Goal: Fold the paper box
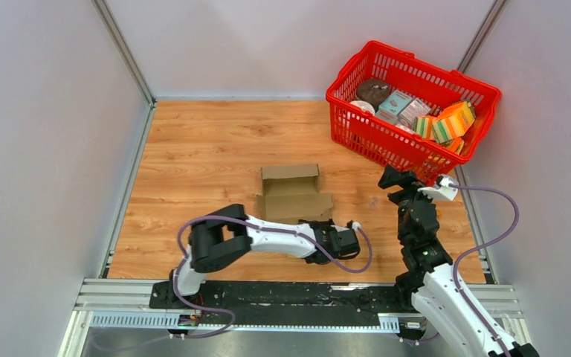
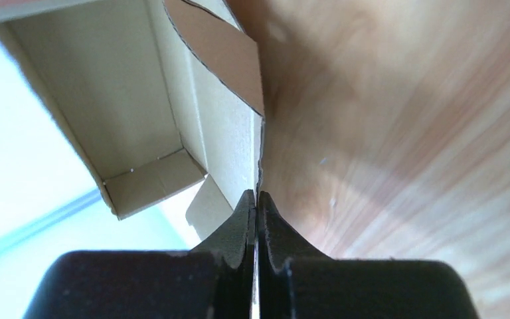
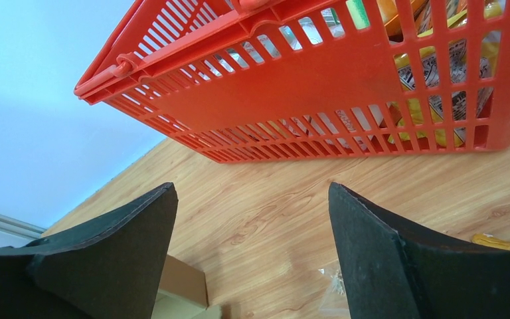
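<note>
The paper box (image 1: 291,192) is plain brown cardboard, partly formed, lying mid-table with its far wall raised and a flat flap toward me. In the left wrist view its open inside (image 2: 126,113) fills the upper left, and a thin panel edge (image 2: 260,153) runs straight down into my left gripper (image 2: 257,197). My left gripper (image 1: 329,229) is shut on that edge at the box's near right corner. My right gripper (image 1: 391,178) hovers open to the right of the box, near the basket. In its wrist view, the right gripper (image 3: 252,189) holds nothing, and a box corner (image 3: 180,282) shows at lower left.
A red basket (image 1: 386,145) with printed packages stands tilted at the back right, and its mesh wall (image 3: 305,86) is close in front of the right gripper. A small clear plastic scrap (image 3: 335,287) lies on the wooden table (image 1: 193,163). Walls enclose the table on three sides.
</note>
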Tool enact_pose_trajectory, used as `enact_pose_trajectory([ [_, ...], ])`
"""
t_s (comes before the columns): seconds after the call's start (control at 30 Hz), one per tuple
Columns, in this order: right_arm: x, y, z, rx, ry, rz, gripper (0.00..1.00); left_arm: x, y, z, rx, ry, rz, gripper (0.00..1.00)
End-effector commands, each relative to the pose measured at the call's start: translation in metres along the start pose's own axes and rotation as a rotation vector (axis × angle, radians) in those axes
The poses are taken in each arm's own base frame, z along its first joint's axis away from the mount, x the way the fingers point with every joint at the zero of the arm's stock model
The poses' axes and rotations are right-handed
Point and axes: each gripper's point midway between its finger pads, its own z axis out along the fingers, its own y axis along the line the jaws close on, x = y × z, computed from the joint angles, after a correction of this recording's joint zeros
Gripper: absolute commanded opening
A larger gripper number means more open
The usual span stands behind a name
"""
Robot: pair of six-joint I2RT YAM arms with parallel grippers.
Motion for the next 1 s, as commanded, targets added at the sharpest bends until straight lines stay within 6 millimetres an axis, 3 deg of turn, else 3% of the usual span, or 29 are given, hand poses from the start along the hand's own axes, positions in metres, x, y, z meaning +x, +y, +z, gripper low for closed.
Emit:
enact_pose_trajectory([
  [0.0,-0.009,0.001,0.003,0.003,-0.049,0.029,0.88,0.002,0.043,-0.046,0.074,-0.125,-0.307,0.0],
  [0.13,-0.005,0.003,0.005,-0.008,-0.033,0.027,0.88,0.026,0.073,-0.077,0.144,-0.158,-0.556,0.0],
  [0.2,-0.004,0.006,0.006,-0.015,-0.029,0.032,0.88,0.033,0.081,-0.083,0.204,-0.155,-0.718,0.0],
  [0.33,0.006,0.014,0.012,-0.037,0.022,0.014,0.88,0.05,0.119,-0.104,0.278,-0.194,-1.042,0.0],
  [0.4,0.006,0.023,0.015,-0.06,0.036,0.009,0.88,0.058,0.133,-0.104,0.326,-0.18,-1.229,0.0],
  [0.43,0.019,0.026,0.018,-0.076,0.086,-0.012,0.88,0.062,0.143,-0.11,0.352,-0.194,-1.305,0.0],
  [0.53,0.027,0.052,0.026,-0.161,0.16,-0.056,0.87,0.071,0.166,-0.108,0.458,-0.207,-1.577,0.0],
  [0.6,0.053,0.057,0.034,-0.191,0.259,-0.123,0.86,0.085,0.18,-0.099,0.465,-0.156,-1.817,0.0],
  [0.63,0.056,0.079,0.035,-0.268,0.301,-0.129,0.85,0.092,0.183,-0.098,0.464,-0.13,-1.901,0.0],
  [0.67,0.079,0.079,0.039,-0.278,0.376,-0.164,0.84,0.096,0.186,-0.096,0.468,-0.078,-2.043,0.0],
  [0.7,0.087,0.088,0.04,-0.325,0.408,-0.214,0.84,0.102,0.186,-0.093,0.471,-0.028,-2.113,0.0],
  [0.73,0.096,0.11,0.035,-0.403,0.459,-0.238,0.84,0.115,0.186,-0.085,0.447,0.03,-2.186,0.0],
  [0.8,0.122,0.122,0.029,-0.48,0.538,-0.324,0.84,0.129,0.183,-0.076,0.38,0.132,-2.329,0.0],
  [0.83,0.131,0.139,0.017,-0.569,0.57,-0.339,0.84,0.138,0.184,-0.07,0.341,0.172,-2.385,0.0],
  [0.97,0.145,0.185,-0.026,-0.864,0.582,-0.442,0.86,0.153,0.179,-0.052,0.252,0.291,-2.566,0.0],
])
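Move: The left hand already pinches the paper box's near wall towards its right end; the box's middle is about 8 cm ahead, 9 cm to the left and roughly level in height. The red basket's middle is about 27 cm ahead of that hand and 18 cm to its right. From the empty, open right hand the box lies some 23 cm left, level front to back and 16 cm below; the basket's middle is about 19 cm ahead and 3 cm right. The left hand, still pinching, swings the box up 18 cm and left 15, rolling strongly; the open right follows leftward. ##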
